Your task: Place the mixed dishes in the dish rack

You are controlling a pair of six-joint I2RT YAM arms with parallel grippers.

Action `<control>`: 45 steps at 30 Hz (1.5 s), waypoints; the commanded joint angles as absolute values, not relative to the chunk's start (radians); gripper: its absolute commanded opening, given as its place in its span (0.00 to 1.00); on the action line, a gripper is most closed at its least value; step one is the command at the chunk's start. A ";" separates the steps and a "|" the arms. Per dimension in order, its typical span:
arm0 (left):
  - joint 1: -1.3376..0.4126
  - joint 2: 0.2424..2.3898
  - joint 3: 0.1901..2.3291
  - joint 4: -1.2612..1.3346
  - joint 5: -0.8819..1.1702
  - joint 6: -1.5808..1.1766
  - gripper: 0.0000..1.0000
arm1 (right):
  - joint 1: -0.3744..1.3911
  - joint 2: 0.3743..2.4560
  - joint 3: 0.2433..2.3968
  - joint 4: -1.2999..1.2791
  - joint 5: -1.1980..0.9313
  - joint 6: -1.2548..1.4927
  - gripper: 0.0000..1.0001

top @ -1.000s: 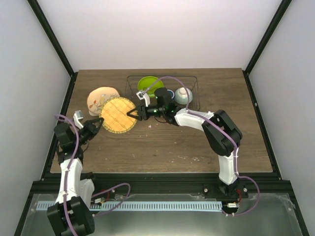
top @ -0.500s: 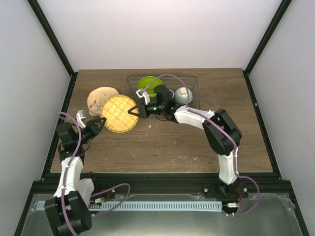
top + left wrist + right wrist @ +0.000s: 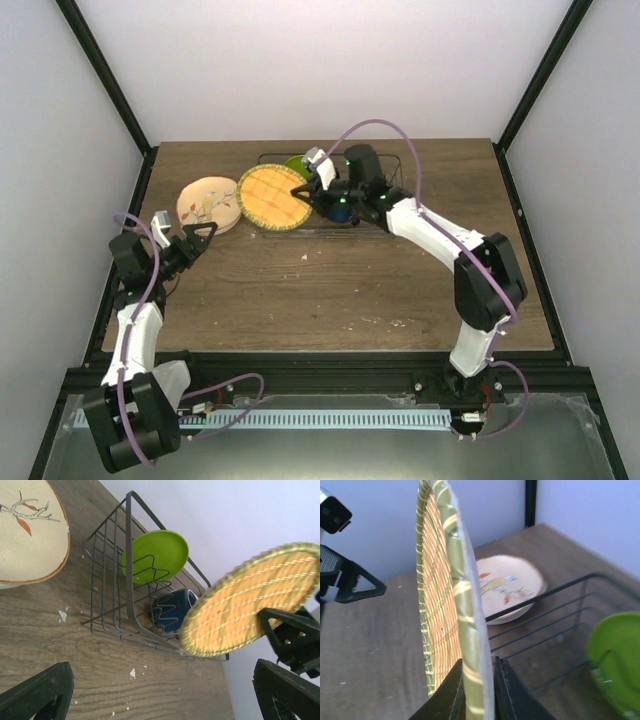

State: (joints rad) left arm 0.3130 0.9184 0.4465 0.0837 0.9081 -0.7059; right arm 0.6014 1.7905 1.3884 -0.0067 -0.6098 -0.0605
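My right gripper (image 3: 303, 190) is shut on the rim of the tan woven-look plate (image 3: 272, 197), holding it on edge above the left end of the dark wire dish rack (image 3: 270, 156). In the right wrist view the plate's rim (image 3: 470, 645) sits between the two fingers (image 3: 479, 695). The lime-green plate (image 3: 155, 555) stands in the rack, and the dark blue mug (image 3: 172, 611) lies beside it. The beige patterned plate (image 3: 208, 205) lies flat on the table left of the rack. My left gripper (image 3: 195, 238) is open and holds nothing, well above the table near that plate.
The rack's wire wall (image 3: 127, 555) rises between the beige plate (image 3: 25, 535) and the green one. White crumbs (image 3: 62, 615) dot the wooden table (image 3: 350, 290). Black frame posts (image 3: 105, 80) stand at the back corners.
The right gripper closed on the woven plate, took it from the left gripper and carried it back to the rack's left end. The left gripper let go, opened wide and stayed about where it was.
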 commanded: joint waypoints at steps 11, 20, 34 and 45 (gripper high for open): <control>0.309 1.007 0.535 0.051 0.879 -0.630 1.00 | 0.564 1.748 1.456 0.093 -0.438 -0.719 0.01; 0.311 1.039 0.523 0.082 0.855 -0.641 1.00 | 0.549 1.826 1.487 0.160 -0.324 -0.908 0.01; 0.311 1.079 0.531 0.084 0.796 -0.624 1.00 | 0.501 1.962 1.564 0.171 -0.265 -1.034 0.01; 0.310 1.114 0.526 0.109 0.799 -0.632 1.00 | 0.482 1.966 1.570 0.120 -0.260 -1.063 0.01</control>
State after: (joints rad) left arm 0.3134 1.1046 0.5217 0.0772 0.7967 -0.6456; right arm 0.5034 1.9705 1.4979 0.0944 -0.3058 -1.0168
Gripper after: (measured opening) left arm 0.997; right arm 0.120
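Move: The woven plate, still pinched at its edge by the right fingers, is bound for the rack slot just in front of the green plate, some 15 cm ahead, 2 cm left and 15 cm below the right hand. The green plate stands about 2 cm beyond that slot; the mug is roughly 9 cm ahead and 8 cm right of this hand, 19 cm down. From the empty left hand, the bird plate lies about 18 cm ahead, 6 cm left and 17 cm below. The woven plate is carried forward about 11 cm and some 5 cm to the right over the rack by the right hand, first rising 4 cm, then sinking 7 to 8 cm. The wrist turns almost 60 degrees, swinging the fingers from left to forward-left and tipping the plate steep; they keep their pinch. The left hand, already open, eases about 5 cm forward, left and, after a small rise, down towards the bird plate. ##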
